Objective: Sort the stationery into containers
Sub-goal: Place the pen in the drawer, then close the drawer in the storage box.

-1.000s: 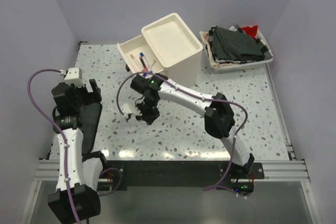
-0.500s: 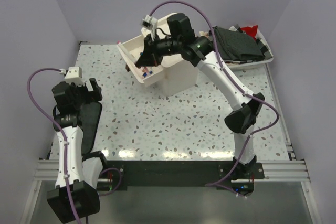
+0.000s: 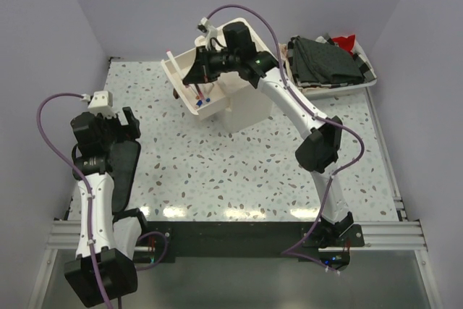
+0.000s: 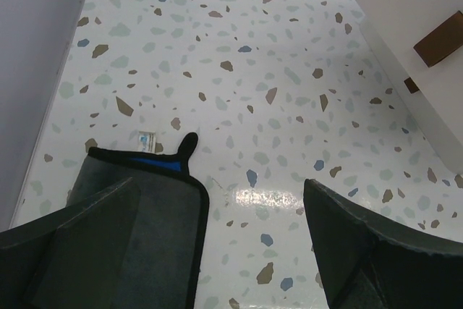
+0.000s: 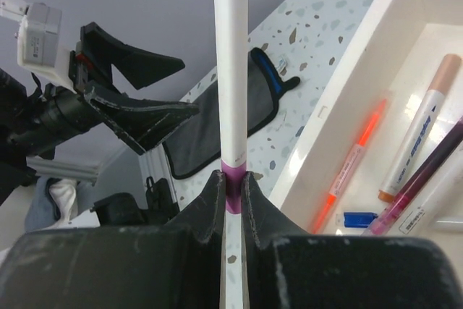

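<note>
My right gripper [image 3: 191, 73] hangs above the open top drawer [image 3: 181, 83] of the cream cabinet [image 3: 249, 103]. It is shut on a white pen [image 5: 230, 70], the fingertips pinching its purple band. The pen sticks up near the drawer's back left corner. In the drawer lie an orange pen [image 5: 352, 164], a white pen with a tan cap [image 5: 423, 132], a maroon pen [image 5: 428, 173] and a blue cap [image 5: 359, 218]. My left gripper [image 3: 107, 122] stands open and empty at the table's left, well above a dark pouch [image 4: 145, 229].
A white tray of dark folded cloths [image 3: 329, 63] sits at the back right beside the cabinet. The cabinet's lower front with a brown handle [image 4: 440, 40] shows at the right of the left wrist view. Purple walls close in the speckled table [image 3: 239, 164].
My right arm has lifted the white pen off the table's middle and swung it up and back, over the open drawer. The left arm has stayed put.
</note>
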`<state>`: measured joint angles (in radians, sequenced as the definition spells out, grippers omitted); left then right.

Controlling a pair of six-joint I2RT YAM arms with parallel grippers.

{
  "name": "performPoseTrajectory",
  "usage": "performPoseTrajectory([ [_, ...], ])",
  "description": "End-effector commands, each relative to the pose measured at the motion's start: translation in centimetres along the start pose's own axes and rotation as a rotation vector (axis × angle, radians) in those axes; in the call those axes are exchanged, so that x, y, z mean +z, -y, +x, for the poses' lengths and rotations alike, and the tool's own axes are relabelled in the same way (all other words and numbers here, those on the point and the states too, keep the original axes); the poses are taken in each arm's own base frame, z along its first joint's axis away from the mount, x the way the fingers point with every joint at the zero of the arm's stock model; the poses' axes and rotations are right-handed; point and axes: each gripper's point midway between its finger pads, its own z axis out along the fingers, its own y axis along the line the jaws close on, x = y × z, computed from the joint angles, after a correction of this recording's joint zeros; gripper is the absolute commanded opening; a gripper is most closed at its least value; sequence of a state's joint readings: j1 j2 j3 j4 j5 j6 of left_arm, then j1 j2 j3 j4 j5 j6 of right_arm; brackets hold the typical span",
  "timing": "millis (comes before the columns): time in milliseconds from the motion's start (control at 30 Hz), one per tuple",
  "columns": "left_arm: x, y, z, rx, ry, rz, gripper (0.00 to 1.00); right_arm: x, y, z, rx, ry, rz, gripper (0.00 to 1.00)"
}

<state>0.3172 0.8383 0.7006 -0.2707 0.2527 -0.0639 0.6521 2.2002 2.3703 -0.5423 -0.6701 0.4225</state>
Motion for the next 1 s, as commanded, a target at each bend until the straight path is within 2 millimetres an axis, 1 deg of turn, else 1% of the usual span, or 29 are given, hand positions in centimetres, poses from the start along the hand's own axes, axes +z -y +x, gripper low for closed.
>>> performPoseTrajectory([
  [0,-0.2,0.0,-2.5,0.008,0.059,0.008,1.0,-2.0,-1.3,-4.1,-0.075,0.115,0.013,0.0],
  [33,-0.1,-0.1,-2.5,0.006,0.06,0.009,1.0,-2.2,-0.9,-4.4,-0.087,0.126,0.04,0.23],
  [67,-0.1,0.0,-2.6,0.005,0.061,0.01,1.0,-2.4,-0.6,-4.5,-0.113,0.13,0.06,0.35],
  [100,-0.1,0.0,-2.7,0.005,0.062,0.01,1.0,-2.7,0.0,-4.6,-0.118,0.13,0.094,0.44],
  [133,0.0,0.0,-2.6,0.005,0.059,0.012,1.0,-3.1,0.7,-5.1,-0.128,0.149,0.139,0.56],
  [200,0.1,0.0,-2.7,0.002,0.061,0.012,1.0,-3.8,1.6,-5.6,-0.154,0.16,0.183,0.65],
  [233,0.2,-0.1,-2.8,0.002,0.064,0.01,1.0,-4.2,1.6,-6.1,-0.167,0.174,0.194,0.69],
  [267,0.2,0.0,-2.8,-0.001,0.065,0.014,1.0,-4.8,2.0,-6.6,-0.191,0.185,0.219,0.71],
  [333,0.5,0.0,-2.8,-0.003,0.065,0.018,1.0,-6.0,2.1,-7.7,-0.227,0.214,0.241,0.73],
  [400,0.6,0.1,-2.8,-0.01,0.066,0.026,1.0,-7.5,3.1,-9.0,-0.298,0.25,0.331,0.73],
  [433,0.8,0.2,-2.9,-0.012,0.067,0.032,1.0,-8.6,3.3,-9.7,-0.333,0.272,0.381,0.73],
  [467,0.8,0.3,-2.9,-0.018,0.069,0.037,1.0,-9.7,3.7,-10.4,-0.41,0.283,0.442,0.74],
  [500,0.9,0.4,-3.0,-0.019,0.071,0.043,1.0,-11.4,4.9,-12.1,-0.449,0.341,0.56,0.74],
  [533,0.9,0.5,-3.0,-0.019,0.072,0.048,1.0,-12.7,5.3,-12.3,-0.493,0.349,0.62,0.77],
  [567,0.9,0.7,-2.9,-0.023,0.07,0.057,1.0,-14.0,6.3,-12.9,-0.567,0.352,0.692,0.79],
  [600,1.0,0.7,-2.9,-0.024,0.073,0.061,1.0,-14.7,7.3,-13.3,-0.603,0.362,0.747,0.83],
  [633,1.1,0.8,-2.8,-0.025,0.069,0.067,1.0,-15.3,7.5,-13.5,-0.681,0.336,0.781,0.83],
  [733,1.2,0.9,-2.5,-0.029,0.065,0.073,1.0,-16.9,9.0,-13.7,-0.746,0.282,0.855,0.83],
  [767,1.3,0.9,-2.2,-0.032,0.059,0.074,1.0,-17.6,10.1,-13.7,-0.739,0.271,0.876,0.83],
  [833,1.3,1.0,-2.1,-0.034,0.06,0.082,1.0,-18.5,11.0,-13.8,-0.734,0.262,0.895,0.84],
  [867,1.4,1.1,-2.0,-0.038,0.057,0.085,1.0,-18.9,12.3,-13.8,-0.724,0.249,0.914,0.84],
  [933,1.4,1.1,-1.9,-0.04,0.055,0.09,1.0,-19.5,13.1,-13.9,-0.71,0.239,0.932,0.83],
  [967,1.5,1.1,-1.9,-0.041,0.052,0.089,1.0,-19.7,14.6,-13.4,-0.69,0.212,0.944,0.82],
])
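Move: The right hand already holds the pen by its pink end over the open drawer's front wall; the drawer's middle is about 3 cm ahead, 4 cm right and 9 cm below. Pens in the drawer lie some 1 cm ahead, 6 cm right and 10 cm below; the cabinet top is some 12 cm ahead, 19 cm right and 4 cm below. From the left hand the drawer lies about 16 cm ahead, 22 cm right, roughly level. Right fingers open, releasing the pen; the hand swings about 18 cm right, 13 forward, rising over the cabinet top. ##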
